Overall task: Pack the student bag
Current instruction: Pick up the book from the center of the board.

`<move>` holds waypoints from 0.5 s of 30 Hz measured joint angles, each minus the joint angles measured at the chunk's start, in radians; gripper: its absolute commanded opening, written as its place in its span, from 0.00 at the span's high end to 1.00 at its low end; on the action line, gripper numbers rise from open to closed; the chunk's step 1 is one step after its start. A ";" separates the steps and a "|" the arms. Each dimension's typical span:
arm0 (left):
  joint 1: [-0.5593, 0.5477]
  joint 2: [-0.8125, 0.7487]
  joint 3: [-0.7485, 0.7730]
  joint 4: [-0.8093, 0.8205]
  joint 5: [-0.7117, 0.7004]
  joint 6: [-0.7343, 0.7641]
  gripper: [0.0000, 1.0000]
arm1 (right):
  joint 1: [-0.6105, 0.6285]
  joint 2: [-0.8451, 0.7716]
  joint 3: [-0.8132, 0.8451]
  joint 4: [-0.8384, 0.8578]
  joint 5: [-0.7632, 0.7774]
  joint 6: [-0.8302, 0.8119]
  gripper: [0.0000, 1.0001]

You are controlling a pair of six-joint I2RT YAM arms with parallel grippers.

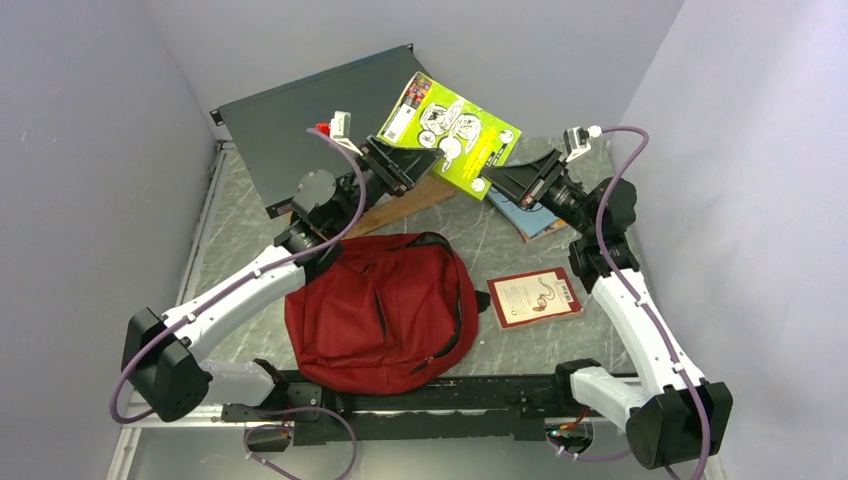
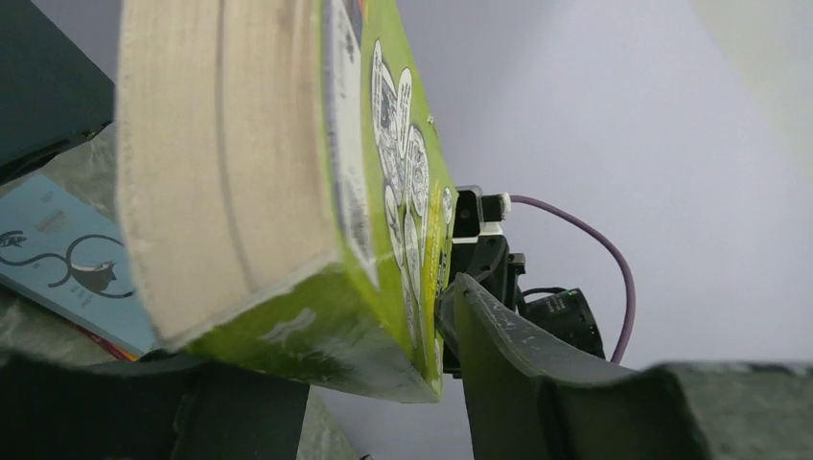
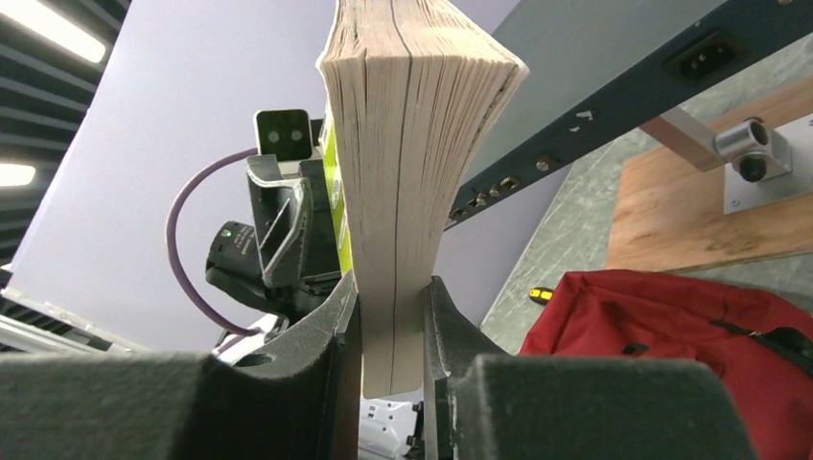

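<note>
A thick green book (image 1: 450, 130) with cartoon drawings on its cover hangs tilted in the air over the back of the table, between both arms. My right gripper (image 1: 520, 180) is shut on the green book's lower right edge; the page block (image 3: 412, 144) is pinched between its pads (image 3: 393, 287). My left gripper (image 1: 400, 165) is still open around the book's left corner (image 2: 288, 192), one finger (image 2: 499, 345) pressed against the green cover. The student bag (image 1: 385, 310), dark red with black straps, lies flat near the arm bases and also shows in the right wrist view (image 3: 671, 326).
A red book (image 1: 535, 297) lies right of the bag. A light-blue book (image 1: 535, 215) lies under the right gripper and shows again by the left wrist (image 2: 58, 249). A dark-grey rack unit (image 1: 300, 110) and a wooden board (image 1: 400, 205) lie at the back.
</note>
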 measured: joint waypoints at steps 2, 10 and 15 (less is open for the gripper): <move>0.000 -0.008 -0.036 0.056 -0.008 -0.021 0.74 | 0.009 0.000 -0.024 0.031 0.000 0.019 0.99; 0.017 0.073 -0.113 0.333 0.069 -0.181 0.92 | 0.013 -0.018 -0.098 0.143 0.024 0.082 0.56; -0.003 0.131 -0.145 0.468 0.139 -0.284 0.93 | 0.026 -0.015 -0.109 0.233 0.031 0.133 0.60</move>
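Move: The green book hangs in the right hand's grip, its middle some 3 cm ahead, 3 cm right of and slightly above the left hand; from the right hand, about 5 cm ahead and 7 cm left. The red bag lies roughly 40 cm below the left hand, 4 cm back and 8 cm left. Far below the right hand, the red-edged book is about level and 12 cm right, the blue book some 22 cm ahead and 11 cm right. Left fingers close and pinch the green book, then draw about 3 cm right and back; right fingers then open. ##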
